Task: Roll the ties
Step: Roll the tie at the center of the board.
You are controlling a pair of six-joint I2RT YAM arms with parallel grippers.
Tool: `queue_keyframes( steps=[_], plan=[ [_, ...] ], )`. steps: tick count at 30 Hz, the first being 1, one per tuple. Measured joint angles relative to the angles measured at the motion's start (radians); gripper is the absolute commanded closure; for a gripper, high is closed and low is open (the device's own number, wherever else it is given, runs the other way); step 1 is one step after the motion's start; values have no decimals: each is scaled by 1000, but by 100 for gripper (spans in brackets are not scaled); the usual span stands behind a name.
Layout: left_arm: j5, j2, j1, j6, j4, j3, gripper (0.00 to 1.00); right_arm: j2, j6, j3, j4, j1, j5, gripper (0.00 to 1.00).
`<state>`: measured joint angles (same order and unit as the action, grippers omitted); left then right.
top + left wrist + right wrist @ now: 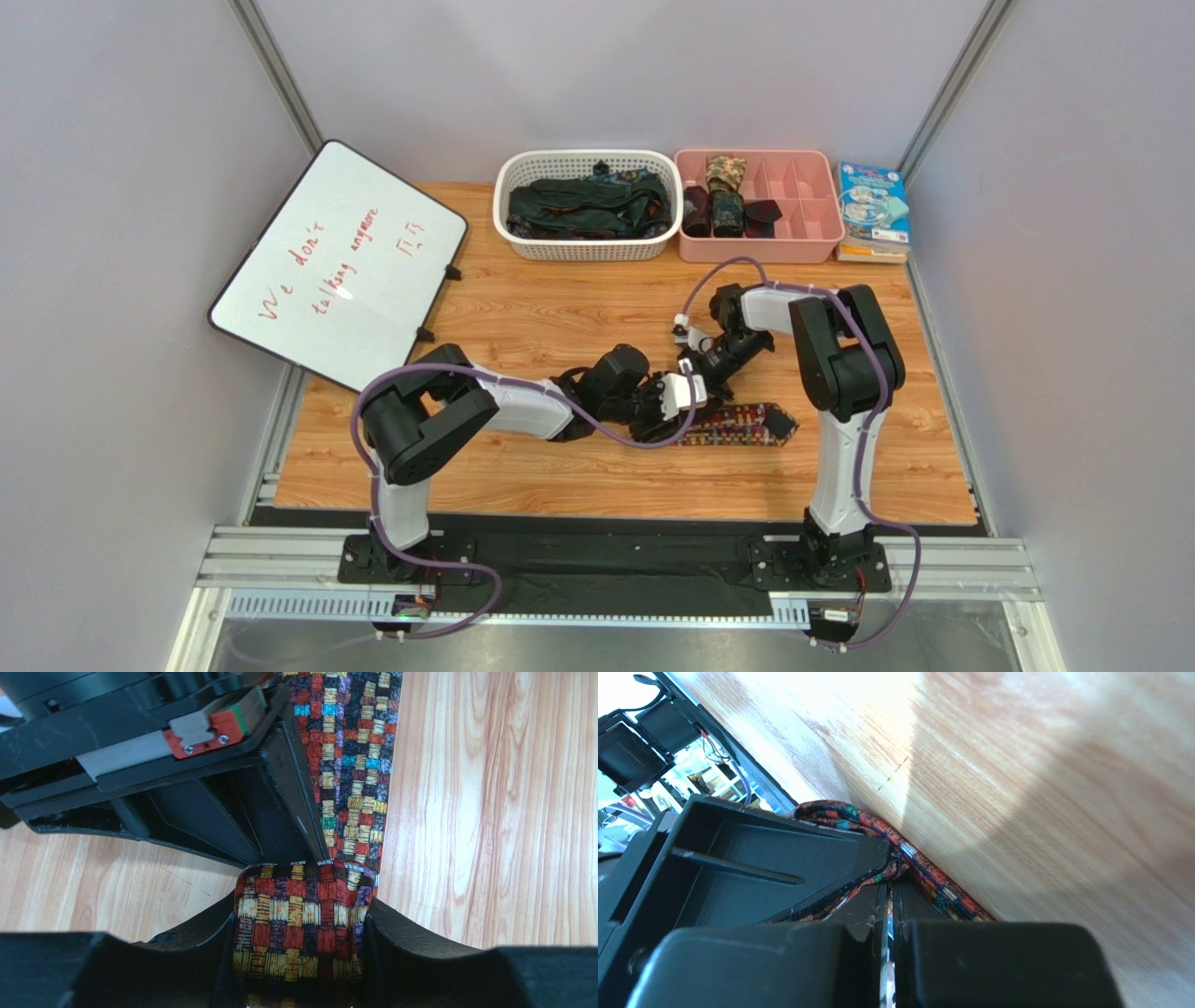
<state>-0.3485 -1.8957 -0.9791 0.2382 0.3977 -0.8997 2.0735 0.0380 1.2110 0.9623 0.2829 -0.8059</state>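
The patterned tie, woven in red, orange and yellow squares, lies on the wooden table with its flat tail pointing right. Its rolled part sits between the fingers of my left gripper, which press on both sides of it. From the roll, the tail runs away across the wood. My right gripper is shut on a thin edge of the same tie, right against the roll. In the top view the left gripper and right gripper meet at the middle of the table.
A white basket of dark ties stands at the back. To its right is a pink tray holding rolled ties. A whiteboard leans at the back left, and a small stack of books sits at the back right.
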Motion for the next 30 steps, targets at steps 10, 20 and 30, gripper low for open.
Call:
queue_keyframes(
  steps=[10, 20, 30],
  plan=[
    [-24, 6, -10, 132, -215, -87, 69, -45, 32, 0, 31, -56, 5, 67],
    [-45, -45, -9, 150, -445, -241, 70, -182, 62, -80, 21, -135, -102, 59],
    [-46, -56, -8, 142, -483, -269, 70, -162, 1, -150, -92, -133, -200, 58]
  ],
)
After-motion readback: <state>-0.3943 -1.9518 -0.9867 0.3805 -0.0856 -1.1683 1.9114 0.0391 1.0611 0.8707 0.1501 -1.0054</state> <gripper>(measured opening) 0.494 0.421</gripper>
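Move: Between the left hand's half-open fingers sits the roll of the tie, right at its hand point. For the right hand, shut and pointing down-left, the same roll lies about 3 cm to the left, perhaps 1 cm back, at about tip height. From the right hand, the flat stretch of tie centres some 6 cm to the right and 1 cm back, its black end about 12 cm to the right, both about 1 cm lower. Opening from shut to a bit under half, the right fingers come up off the flat tie just beside the roll, rising about 4 cm while swinging some 3 cm right and forward, then partly back left to hang spread above the roll's right edge. The left hand keeps the roll pinched, easing 1 cm back as its fingers tip some 15 degrees steeper. ##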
